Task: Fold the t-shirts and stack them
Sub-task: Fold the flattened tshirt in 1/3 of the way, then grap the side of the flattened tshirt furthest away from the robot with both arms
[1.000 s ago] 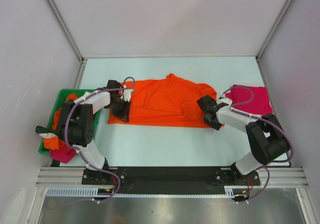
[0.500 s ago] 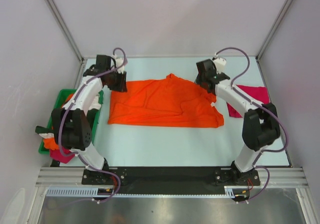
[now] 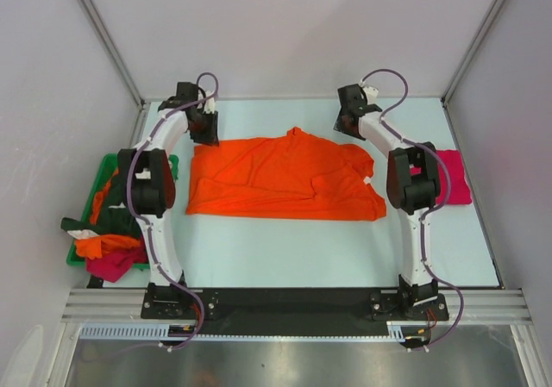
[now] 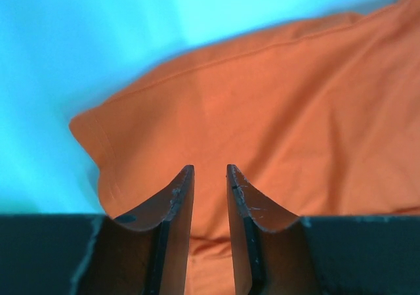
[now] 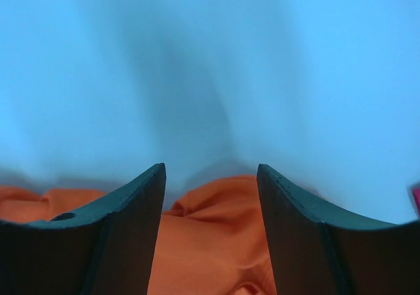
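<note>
A bright orange t-shirt [image 3: 285, 178] lies spread out in the middle of the table. My left gripper [image 3: 204, 134] hovers at its far left corner. In the left wrist view the left gripper [image 4: 210, 169] stands open by a narrow gap, with the orange cloth [image 4: 282, 104] below and nothing pinched. My right gripper [image 3: 345, 127] hovers at the shirt's far right corner. In the right wrist view the right gripper [image 5: 210, 170] is wide open over a bunched orange edge [image 5: 216, 229]. A folded magenta-red t-shirt [image 3: 453, 178] lies at the right, partly behind the right arm.
A green bin [image 3: 72, 251] at the left edge holds a heap of t-shirts: dark green [image 3: 112, 219], orange [image 3: 108, 245] and magenta [image 3: 108, 268]. Both arms stretch far out along the orange shirt's two sides. The enclosure walls stand close behind both grippers.
Both grippers moved from the orange shirt's near corners to its far corners, the arms stretching out. The jaws have widened a little. The shirt lies much as before.
</note>
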`<state>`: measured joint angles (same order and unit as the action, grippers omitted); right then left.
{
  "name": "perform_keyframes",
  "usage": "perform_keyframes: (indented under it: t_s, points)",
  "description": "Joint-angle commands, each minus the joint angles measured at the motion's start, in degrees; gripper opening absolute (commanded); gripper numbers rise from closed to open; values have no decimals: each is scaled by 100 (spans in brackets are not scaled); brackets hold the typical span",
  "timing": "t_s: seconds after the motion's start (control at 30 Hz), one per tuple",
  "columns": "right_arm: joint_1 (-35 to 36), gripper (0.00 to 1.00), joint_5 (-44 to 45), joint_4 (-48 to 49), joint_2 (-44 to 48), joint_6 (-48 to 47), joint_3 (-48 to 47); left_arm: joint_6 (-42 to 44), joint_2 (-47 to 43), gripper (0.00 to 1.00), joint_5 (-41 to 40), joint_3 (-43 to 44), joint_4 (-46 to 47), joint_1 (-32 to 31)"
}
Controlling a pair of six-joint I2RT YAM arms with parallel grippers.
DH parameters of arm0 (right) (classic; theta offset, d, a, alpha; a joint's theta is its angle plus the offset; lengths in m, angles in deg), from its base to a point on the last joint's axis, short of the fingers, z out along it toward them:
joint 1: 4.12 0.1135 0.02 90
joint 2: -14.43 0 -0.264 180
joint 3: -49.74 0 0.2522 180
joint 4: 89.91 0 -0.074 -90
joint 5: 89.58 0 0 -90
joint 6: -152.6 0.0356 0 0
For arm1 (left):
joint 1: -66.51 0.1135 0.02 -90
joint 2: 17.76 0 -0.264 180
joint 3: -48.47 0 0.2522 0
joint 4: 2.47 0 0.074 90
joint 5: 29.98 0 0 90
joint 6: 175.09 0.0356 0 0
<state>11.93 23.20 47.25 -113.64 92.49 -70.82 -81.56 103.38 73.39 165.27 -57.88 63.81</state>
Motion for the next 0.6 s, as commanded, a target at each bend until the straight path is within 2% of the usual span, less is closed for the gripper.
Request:
perform_keyframes:
  t_s: [0.0,0.17,0.3,0.43,0.57]
  points:
    - [3,63,-248,-9,-270,-299,-832,-107,242,32,-220,873,-98,24]
    - [-111,64,-441,-238,-719,-335,-1465,-89,436,32,-238,1086,-186,24]
    - [-173,64,-679,-160,-965,-317,-1624,-116,454,32,-150,981,-177,24]
    - [-68,63,-1292,121,-1167,-422,-1782,-125,349,32,25,744,-151,24]
    - [230,63,-1365,359,-1141,-616,-1739,-81,270,32,-18,568,-116,24]
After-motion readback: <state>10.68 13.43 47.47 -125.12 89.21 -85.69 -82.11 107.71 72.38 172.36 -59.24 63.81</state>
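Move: From the left hand, the orange t-shirt's far left corner lies about 5 cm ahead, 7 cm to the left and 8 cm below; the folded front flap's edge is roughly 7 cm straight back. From the right hand, the t-shirt's far right corner is about level ahead, some 4 cm to the right and 7 cm below. The peak in the far edge lies 6 cm ahead and 16 cm left of the right hand, the magenta shirt 10 cm back and 28 cm right. Forward goes the right hand, about 5 cm out beyond the t-shirt's far right edge, rising slightly at first, then sinking and drifting left while it turns a little counter-clockwise. The left hand eases forward about 3 cm towards the far edge with a slight rise, then starts to settle back down. Both grippers stay open above the table, holding nothing. ##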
